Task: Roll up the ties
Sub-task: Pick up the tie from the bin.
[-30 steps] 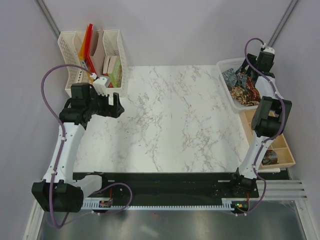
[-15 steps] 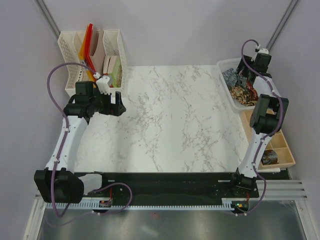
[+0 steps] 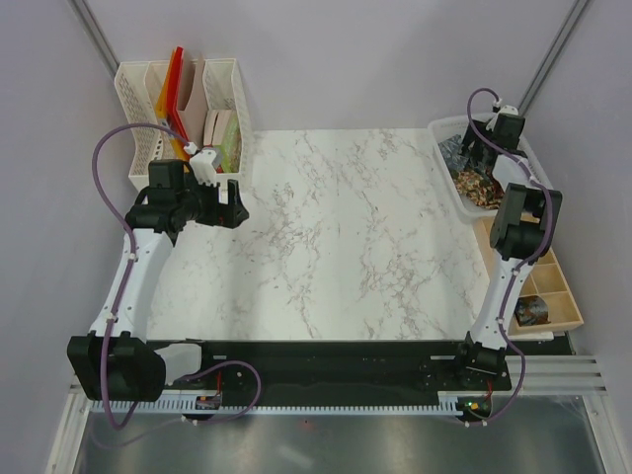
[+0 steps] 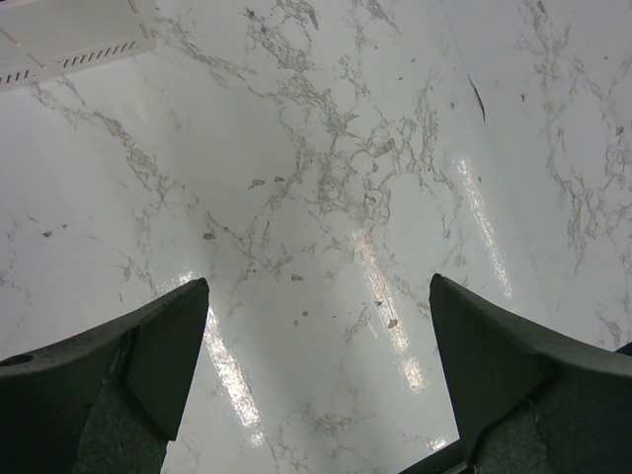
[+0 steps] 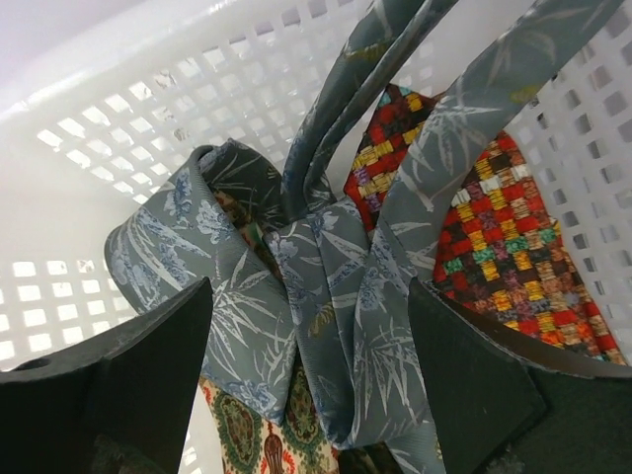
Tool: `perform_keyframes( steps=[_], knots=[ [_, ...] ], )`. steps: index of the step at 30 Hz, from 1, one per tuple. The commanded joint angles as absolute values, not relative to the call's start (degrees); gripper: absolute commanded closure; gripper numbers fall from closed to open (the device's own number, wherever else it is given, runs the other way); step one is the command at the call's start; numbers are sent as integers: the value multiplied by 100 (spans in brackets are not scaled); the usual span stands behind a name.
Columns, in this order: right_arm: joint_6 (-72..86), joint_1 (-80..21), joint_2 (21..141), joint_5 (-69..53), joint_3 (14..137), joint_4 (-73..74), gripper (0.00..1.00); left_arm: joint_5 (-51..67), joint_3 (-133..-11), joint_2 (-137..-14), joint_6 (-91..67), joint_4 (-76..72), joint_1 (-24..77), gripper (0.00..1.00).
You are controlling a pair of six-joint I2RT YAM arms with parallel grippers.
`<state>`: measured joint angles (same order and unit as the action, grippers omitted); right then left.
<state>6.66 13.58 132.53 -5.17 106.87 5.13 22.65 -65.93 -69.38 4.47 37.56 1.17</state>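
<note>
Several ties lie heaped in a white basket (image 3: 439, 126) at the table's back right. In the right wrist view a grey-blue tie (image 5: 247, 326) with a leaf pattern lies folded on top, a red checked tie (image 5: 494, 247) to its right and a cream paisley tie (image 5: 247, 434) beneath it. My right gripper (image 5: 308, 296) is down in the basket (image 5: 148, 128), open, its fingers astride the grey-blue folds. In the top view the right gripper (image 3: 481, 148) hangs over the ties (image 3: 476, 183). My left gripper (image 3: 235, 207) stands open over bare marble (image 4: 326, 148) on the left, nothing between its fingers.
A white file rack (image 3: 183, 109) with coloured folders stands at the back left, just behind the left arm. A wooden compartment tray (image 3: 553, 286) sits at the right edge below the basket, with a dark patterned roll (image 3: 530, 311) in one compartment.
My right gripper has moved left and down into the basket, over the ties, its jaws narrowing a little. The left arm shifted slightly a second ago and has since held still.
</note>
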Motion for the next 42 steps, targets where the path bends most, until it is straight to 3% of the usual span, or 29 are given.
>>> perform_keyframes(
  steps=[1,6,13,18,21,22,42],
  knots=[
    [449,1266,13490,-562,11012,237,14,2303,-6557,-6961,316,3577,149,0],
    [290,1143,13710,-475,11135,246,16,2294,-6521,-7031,299,3577,149,0],
    [228,1116,13711,-290,11250,176,52,2232,-6530,-7066,299,3568,149,0],
    [342,1142,13361,-299,11329,150,71,2259,-6557,-7075,237,3577,149,0],
    [369,1186,13088,-430,11434,149,88,2320,-6592,-7049,185,3568,149,0],
    [352,1195,13017,-483,11452,158,100,2338,-6618,-7023,185,3568,149,0],
    [536,1450,11303,-1318,12102,44,100,2452,-6592,-6671,114,3568,149,0]
  ],
)
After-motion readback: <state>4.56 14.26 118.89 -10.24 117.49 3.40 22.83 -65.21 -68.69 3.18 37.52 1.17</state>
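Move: Just below the right hand's open fingers lies the grey tie's folded middle, about 2 cm ahead, 1 cm to the left and 3 cm down. Around it in the bin, the red checked tie sits some 8 cm to the hand's right and roughly level, and the brown patterned tie about 6 cm back and straight in line, both some 5 cm below. From the left hand the grey tie is about 29 cm ahead, 63 cm right and 16 cm lower. Sinking about 3 cm into the bin with a small shift forward and left, the right hand shuts its fingers on the grey tie's fold, pinching it at the tips. Already easing upward as they close, it then climbs quickly, ending some 25 cm above its start while drawing slightly back and tipping its fingers up about 25 degrees, the tie still pinched. ##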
